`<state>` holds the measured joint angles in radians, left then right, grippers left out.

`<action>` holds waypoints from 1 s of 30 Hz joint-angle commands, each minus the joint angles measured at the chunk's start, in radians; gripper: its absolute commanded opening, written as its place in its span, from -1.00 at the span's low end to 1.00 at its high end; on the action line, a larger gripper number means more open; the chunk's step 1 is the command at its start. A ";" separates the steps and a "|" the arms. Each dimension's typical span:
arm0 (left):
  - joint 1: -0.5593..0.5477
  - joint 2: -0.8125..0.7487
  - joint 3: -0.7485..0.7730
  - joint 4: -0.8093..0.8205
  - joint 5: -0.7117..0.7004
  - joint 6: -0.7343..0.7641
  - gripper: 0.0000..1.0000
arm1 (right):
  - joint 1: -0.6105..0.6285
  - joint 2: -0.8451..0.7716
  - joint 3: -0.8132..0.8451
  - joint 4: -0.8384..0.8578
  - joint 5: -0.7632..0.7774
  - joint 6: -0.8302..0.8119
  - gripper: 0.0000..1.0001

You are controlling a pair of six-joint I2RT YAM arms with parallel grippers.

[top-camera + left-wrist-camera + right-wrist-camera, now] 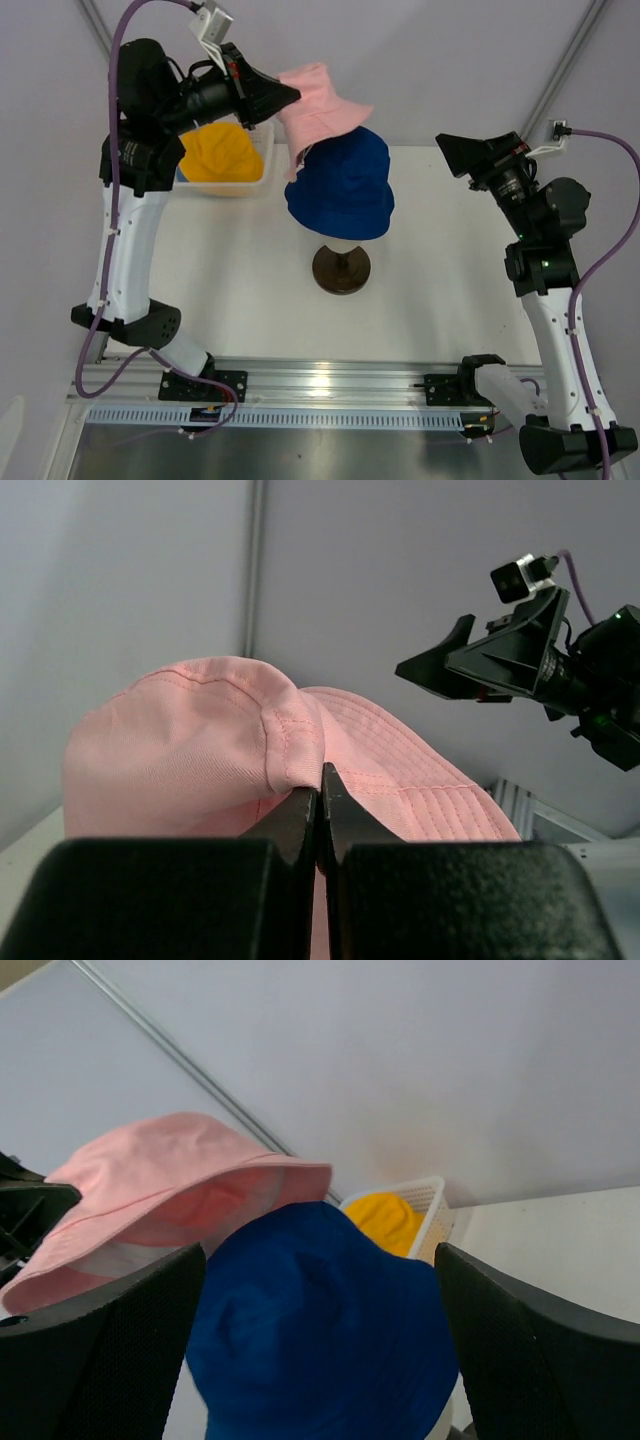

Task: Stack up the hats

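The dark blue hat point(340, 185) sits on the mannequin head over its dark stand point(341, 268); it also shows in the right wrist view point(320, 1330). My left gripper point(290, 95) is shut on the pink hat point(322, 108), pinching its crown fabric point(300, 760) and holding it in the air just above and behind the blue hat. The pink hat shows in the right wrist view point(170, 1185) too. The yellow-orange hat point(222, 152) lies in the white basket point(262, 160). My right gripper point(452, 152) is open and empty, raised to the right of the blue hat. The light blue hat is out of view.
The basket stands at the back left of the white table point(440, 270). A metal rail point(320, 385) runs along the near edge. Frame poles and grey walls stand behind the table.
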<state>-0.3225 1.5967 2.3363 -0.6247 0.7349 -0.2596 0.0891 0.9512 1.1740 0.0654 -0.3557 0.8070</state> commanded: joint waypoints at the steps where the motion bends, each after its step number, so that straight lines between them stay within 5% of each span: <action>1: -0.076 0.002 0.009 -0.003 -0.008 0.028 -0.99 | -0.003 -0.051 -0.030 0.005 -0.028 0.124 0.99; 13: -0.256 0.029 0.028 -0.122 -0.132 0.190 -0.99 | 0.006 -0.091 -0.218 0.168 -0.066 0.417 0.99; 30: -0.412 0.031 0.012 -0.184 -0.293 0.278 -0.99 | 0.147 -0.045 -0.215 0.237 -0.014 0.420 0.99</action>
<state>-0.7216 1.6310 2.3360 -0.8257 0.4900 -0.0097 0.2108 0.8906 0.9199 0.2420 -0.3820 1.2232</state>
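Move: The pink hat is already in the left fingers, its middle about 5 cm to their right and 4 cm below them. The blue hat on the head lies level with the left hand fore and aft, some 7 cm to its right and 18 cm below. From the right hand, the pink hat is about 20 cm to the left, 1 cm ahead and 5 cm higher, while the blue hat is 17 cm left, level fore and aft, and 9 cm lower. The pink hat, still pinched by its edge, is carried by the left hand roughly 10 cm to the right, 6 cm back towards the base and 6 cm down over the blue hat's crown, while that wrist rolls its left side up and swings clockwise by about ten degrees. The open right hand sinks first, then shifts left, about 5 cm each, rolling its left side up some 20 degrees and nosing down as it nears the pink brim. ##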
